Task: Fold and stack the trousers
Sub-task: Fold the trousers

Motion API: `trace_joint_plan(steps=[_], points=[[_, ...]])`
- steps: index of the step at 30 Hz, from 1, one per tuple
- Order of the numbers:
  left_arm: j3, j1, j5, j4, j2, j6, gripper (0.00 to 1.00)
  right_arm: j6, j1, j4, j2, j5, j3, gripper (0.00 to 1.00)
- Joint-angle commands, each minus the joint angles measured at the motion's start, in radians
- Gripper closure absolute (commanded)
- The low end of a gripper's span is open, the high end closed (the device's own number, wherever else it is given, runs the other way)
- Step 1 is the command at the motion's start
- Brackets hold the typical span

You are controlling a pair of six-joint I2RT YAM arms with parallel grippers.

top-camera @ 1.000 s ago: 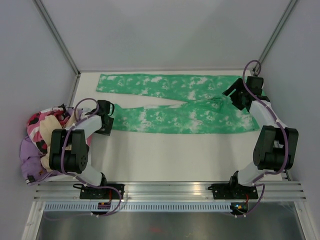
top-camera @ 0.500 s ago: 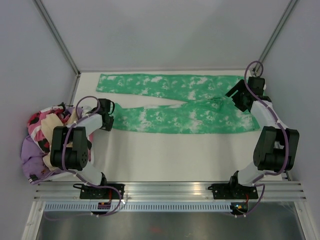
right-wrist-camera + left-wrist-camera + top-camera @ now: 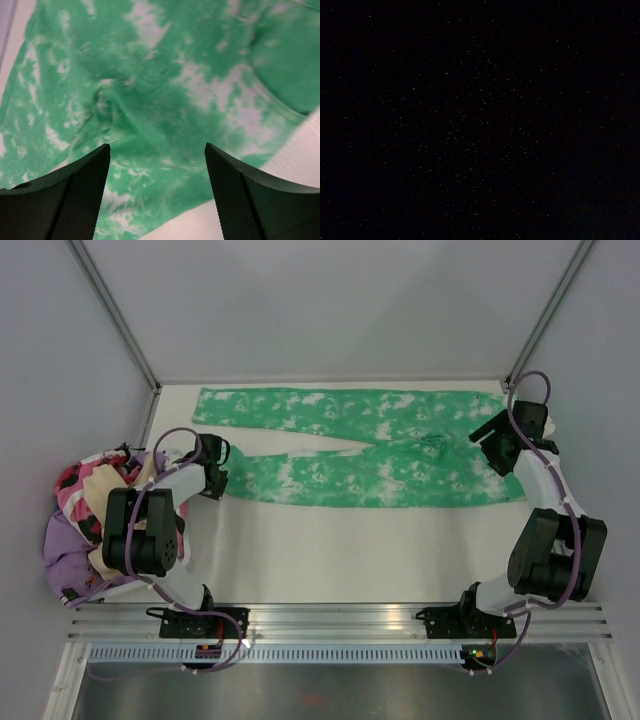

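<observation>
The green and white tie-dye trousers (image 3: 380, 475) lie spread flat across the far half of the table, both legs pointing left and the waist at the right. My right gripper (image 3: 497, 443) hovers over the waist end with its jaws wide open and empty. In the right wrist view the gripper (image 3: 156, 147) sits just above the wrinkled fabric (image 3: 165, 95) near its hem. My left gripper (image 3: 212, 472) is low on the table at the end of the near leg. The left wrist view is completely black, so its jaws are hidden.
A heap of pink, purple and cream clothes (image 3: 80, 525) lies off the table's left edge beside the left arm. The white table (image 3: 330, 550) is bordered by grey walls and metal frame posts on both sides.
My right gripper has moved right, from over the trousers' crotch to the waist edge. My left gripper has shifted slightly away from me at the near leg's end. The trousers have not moved.
</observation>
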Motion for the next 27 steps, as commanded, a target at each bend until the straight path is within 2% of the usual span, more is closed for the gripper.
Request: trace_joint_plan(steps=[1,7,14,18,21,27], points=[[0.045,0.135,-0.233,0.055,-0.052,0.180,0.98,0.065,-0.074,-0.107,-0.082,0.068,-0.062,0.17],[0.031,0.135,-0.244,0.083,-0.095,0.246,0.98,0.101,-0.161,-0.109,-0.135,0.137,-0.176,0.17],[0.014,0.135,-0.237,0.090,-0.094,0.294,0.98,0.046,-0.229,0.075,-0.133,0.234,-0.274,0.18],[0.013,0.135,-0.218,0.110,-0.092,0.317,0.98,-0.014,-0.266,0.180,-0.070,0.236,-0.260,0.18],[0.020,0.137,-0.215,0.118,-0.089,0.329,0.98,-0.051,-0.295,0.178,0.019,0.234,-0.205,0.19],[0.028,0.137,-0.206,0.113,-0.083,0.319,0.98,-0.103,-0.304,0.190,0.050,0.337,-0.185,0.19]])
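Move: The waistband's near corner, which the right hand is making for, lies roughly 18 cm to its right, 8 cm back and 12 cm below. From the same hand, the crotch rumple is some 11 cm ahead and 6 cm left, and the waistband's far corner about 33 cm ahead and 24 cm right. The left hand is at the near leg's cuff; from it the far leg's cuff lies about 30 cm ahead and 14 cm left. The left fingers keep their pinch on the near corner of the near leg's cuff, lifting about 1.5 cm with a slight clockwise twist. The open right hand swings back and right towards the waistband's near corner, sinking steadily, first mostly back, then mostly right, about 18 cm in all, turning some 25 degrees clockwise and stopping short of the cloth. ##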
